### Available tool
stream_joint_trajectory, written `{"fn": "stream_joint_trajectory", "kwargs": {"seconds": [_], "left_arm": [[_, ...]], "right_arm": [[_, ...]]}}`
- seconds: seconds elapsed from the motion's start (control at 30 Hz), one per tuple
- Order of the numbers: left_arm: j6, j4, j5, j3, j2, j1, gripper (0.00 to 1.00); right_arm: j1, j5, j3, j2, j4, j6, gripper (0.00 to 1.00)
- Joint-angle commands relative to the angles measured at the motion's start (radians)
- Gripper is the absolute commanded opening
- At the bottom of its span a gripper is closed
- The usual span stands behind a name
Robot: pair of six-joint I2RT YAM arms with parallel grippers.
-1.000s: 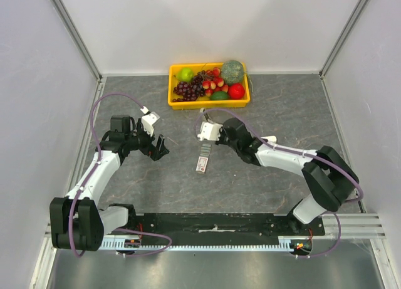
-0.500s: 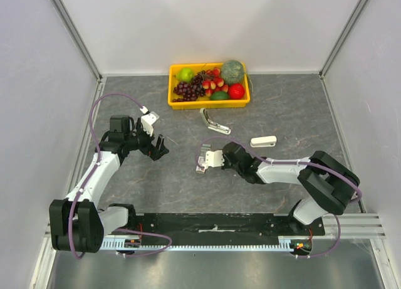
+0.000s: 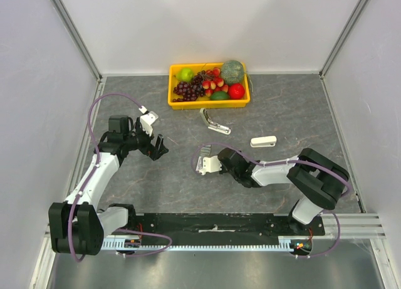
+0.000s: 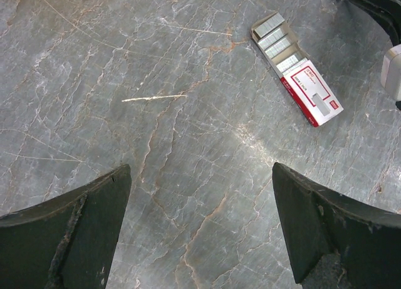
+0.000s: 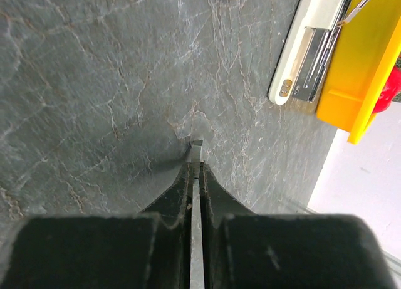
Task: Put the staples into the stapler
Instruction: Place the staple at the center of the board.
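The staples box (image 4: 297,69) lies on the table, its red and white sleeve slid partly off a tray of silvery strips. My right gripper (image 5: 195,167) is shut on one thin silvery strip of staples (image 5: 196,145), whose end sticks out past the fingertips just above the table. In the top view this gripper (image 3: 202,167) hangs over the box and hides most of it. An opened stapler (image 3: 213,121) (image 5: 310,47) lies near the yellow tray, with its metal channel showing. My left gripper (image 3: 156,148) (image 4: 200,170) is open and holds nothing, left of the box.
A yellow tray (image 3: 172,88) (image 5: 363,69) of toy fruit stands at the back. A second, white stapler (image 3: 263,141) lies to the right of the opened one. Grey walls enclose the table on three sides.
My right gripper has moved from beside the opened stapler toward the near edge, down over the staples box, uncovering both staplers. The left arm has stayed still.
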Motion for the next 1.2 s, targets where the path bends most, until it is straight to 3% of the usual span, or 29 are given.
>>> {"fn": "stream_joint_trajectory", "kwargs": {"seconds": [0.0, 0.57, 0.83, 1.0, 1.17], "left_arm": [[-0.002, 0.008, 0.014, 0.009, -0.023, 0.008, 1.00], [-0.002, 0.008, 0.016, 0.009, -0.019, 0.009, 1.00], [-0.001, 0.006, 0.016, 0.009, -0.011, 0.011, 1.00], [-0.002, 0.008, 0.013, 0.010, -0.007, 0.011, 1.00], [-0.002, 0.008, 0.013, 0.010, -0.008, 0.011, 1.00]], "right_arm": [[0.015, 0.011, -0.001, 0.010, 0.019, -0.014, 0.10], [0.022, -0.052, 0.042, -0.020, -0.113, 0.039, 0.28], [0.009, -0.222, 0.149, -0.154, -0.306, 0.144, 0.42], [-0.134, -0.421, 0.251, -0.197, -0.430, 0.210, 0.45], [-0.274, -0.567, 0.383, -0.099, -0.544, 0.289, 0.46]]}}
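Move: At the right fingertips, still gripped, is the staple strip, roughly 1 cm ahead and 1 cm below the hand point, just over the bare board. From that hand, the staple box lies about 9 cm left and 1 cm back, the open stapler about 10 cm ahead and 5 cm left, and the white stapler about 4 cm ahead and 10 cm right. For the left hand, the strip is some 20 cm right, 1 cm back and 11 cm below. Opening its fingers to nearly half while almost in place at the board, the right hand lets go of the staple strip. It then rises some 7 cm clear of it, drawing back and left by 2-3 cm before swinging forward again; on the way the wrist tips further down and rolls its left side up by about 20 degrees. ##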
